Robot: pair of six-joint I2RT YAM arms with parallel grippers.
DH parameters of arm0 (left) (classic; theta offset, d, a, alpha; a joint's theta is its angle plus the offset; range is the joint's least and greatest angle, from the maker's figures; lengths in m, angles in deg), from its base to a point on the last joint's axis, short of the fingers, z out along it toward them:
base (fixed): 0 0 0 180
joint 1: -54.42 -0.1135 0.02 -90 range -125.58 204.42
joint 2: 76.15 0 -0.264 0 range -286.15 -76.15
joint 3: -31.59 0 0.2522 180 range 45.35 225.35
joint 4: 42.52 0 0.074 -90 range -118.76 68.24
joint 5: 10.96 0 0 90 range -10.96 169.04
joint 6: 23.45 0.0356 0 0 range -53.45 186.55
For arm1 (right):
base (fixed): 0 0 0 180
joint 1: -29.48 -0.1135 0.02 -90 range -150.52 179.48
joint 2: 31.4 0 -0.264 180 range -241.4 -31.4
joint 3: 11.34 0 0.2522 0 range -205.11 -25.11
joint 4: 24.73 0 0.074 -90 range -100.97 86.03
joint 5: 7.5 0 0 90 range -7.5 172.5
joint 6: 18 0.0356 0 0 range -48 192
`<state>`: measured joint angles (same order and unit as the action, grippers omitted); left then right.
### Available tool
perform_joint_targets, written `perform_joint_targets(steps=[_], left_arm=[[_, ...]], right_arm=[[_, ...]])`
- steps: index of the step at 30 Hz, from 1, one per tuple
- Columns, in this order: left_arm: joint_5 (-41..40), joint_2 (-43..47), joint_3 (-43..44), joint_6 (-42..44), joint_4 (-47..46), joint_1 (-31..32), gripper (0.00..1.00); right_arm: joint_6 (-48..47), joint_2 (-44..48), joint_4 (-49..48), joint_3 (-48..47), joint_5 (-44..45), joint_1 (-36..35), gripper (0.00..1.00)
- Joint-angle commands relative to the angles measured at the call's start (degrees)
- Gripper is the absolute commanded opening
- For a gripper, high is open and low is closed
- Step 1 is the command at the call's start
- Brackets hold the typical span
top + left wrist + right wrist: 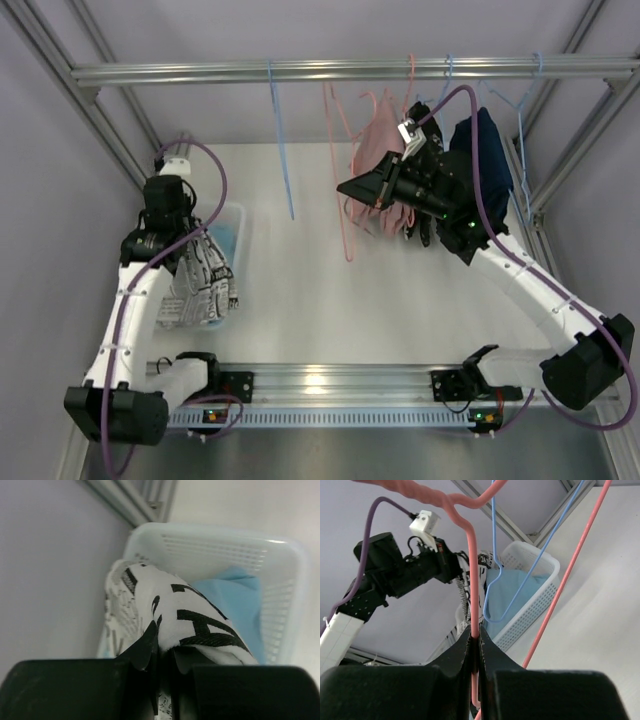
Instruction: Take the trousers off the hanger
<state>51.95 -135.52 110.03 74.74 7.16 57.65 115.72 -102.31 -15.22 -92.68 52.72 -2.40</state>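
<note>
My left gripper point(167, 640) is shut on the white trousers with black newsprint pattern point(165, 605). They hang from it beside and over a white basket point(210, 545). In the top view these trousers point(200, 285) droop below the left gripper point(187, 243). Light blue trousers point(235, 595) lie in the basket. My right gripper point(476, 637) is shut on the wire of a pink hanger point(474, 580), which hangs from the rail point(200, 72). From above, the right gripper point(346, 187) holds that hanger point(340, 225) in front of the dusty pink trousers point(378, 140).
A bare blue hanger point(282, 140) hangs left of the pink one. A dark navy garment point(487, 150) and more blue hangers point(520, 110) hang at the right. Frame posts point(90, 110) stand at both back corners. The basket point(235, 225) sits by the left arm.
</note>
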Motion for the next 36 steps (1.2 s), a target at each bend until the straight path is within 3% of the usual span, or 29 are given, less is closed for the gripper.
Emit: perform_joint_targets(steps=[1,4,7,11,12,15,16,17,27,36], left_arm=[[15.5,-1.3,0.6,-8.8,-7.9,-0.4,0.04],[19.5,-4.6,-1.6,-12.3,-9.7,-0.8,0.19],[24.4,-7.7,-4.3,-14.7,-10.4,-4.9,0.24],[39.6,-8.7,-6.5,-14.3,-11.2,-10.2,0.41],[42.1,-8.2,-6.2,-13.0,-10.9,-10.8,0.58],[50.3,-3.9,-3.8,-11.4,-8.8,-11.5,0.79],[51.3,-2.4,-3.2,-11.4,-8.5,-11.5,0.93],[52.0,0.4,-2.4,-11.4,-8.0,-11.5,0.97],[55.7,6.8,13.9,-8.5,7.7,-11.5,0.99],[54.2,8.4,15.3,-8.0,8.2,-11.5,0.99]], right_arm=[[0.0,1.7,-3.7,-1.0,-0.2,-0.4,0.00],[-0.1,1.8,-3.7,-1.1,-0.4,-0.4,0.00],[-0.2,2.3,-3.7,-1.1,-0.5,-0.4,0.00],[-0.4,2.8,-3.5,-1.1,-0.4,-0.4,0.00],[-0.5,2.9,-3.0,-1.2,0.0,-0.4,0.00],[-1.2,3.8,-0.6,-1.5,1.2,-0.4,0.00],[-1.7,4.0,-0.1,-1.4,1.4,-0.4,0.00],[-1.8,4.6,0.2,-1.3,1.7,-0.4,0.00],[-1.3,4.3,4.2,-3.1,4.5,-1.1,0.00],[-3.7,-3.3,12.2,-16.2,17.9,-9.7,0.00]])
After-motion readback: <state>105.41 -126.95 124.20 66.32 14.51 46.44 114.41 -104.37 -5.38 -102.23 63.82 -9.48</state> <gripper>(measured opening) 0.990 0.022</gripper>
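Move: The printed trousers, still pinched in the left hand, hang towards the basket, whose middle is about 22 cm below this hand, 3 cm back and 3 cm right. The light-blue trousers lie inside, 24 cm below, 2 cm back and 5 cm right. From the right hand, holding the emptied pink hanger, the blue hanger is roughly 11 cm left, 8 cm ahead and 8 cm higher; the pink trousers are 7 cm right, 10 cm ahead. The printed trousers are lowered into the basket as the left hand goes down about 8 cm and forward and right some 4 cm, its left side rolling down; its fingers then open wide and let go. Opened, it climbs roughly 20 cm, back and right, turning clockwise. The right hand keeps its pinch on the pink hanger, shifting slightly up, back and right, then about 3 cm left towards the blue hanger. ##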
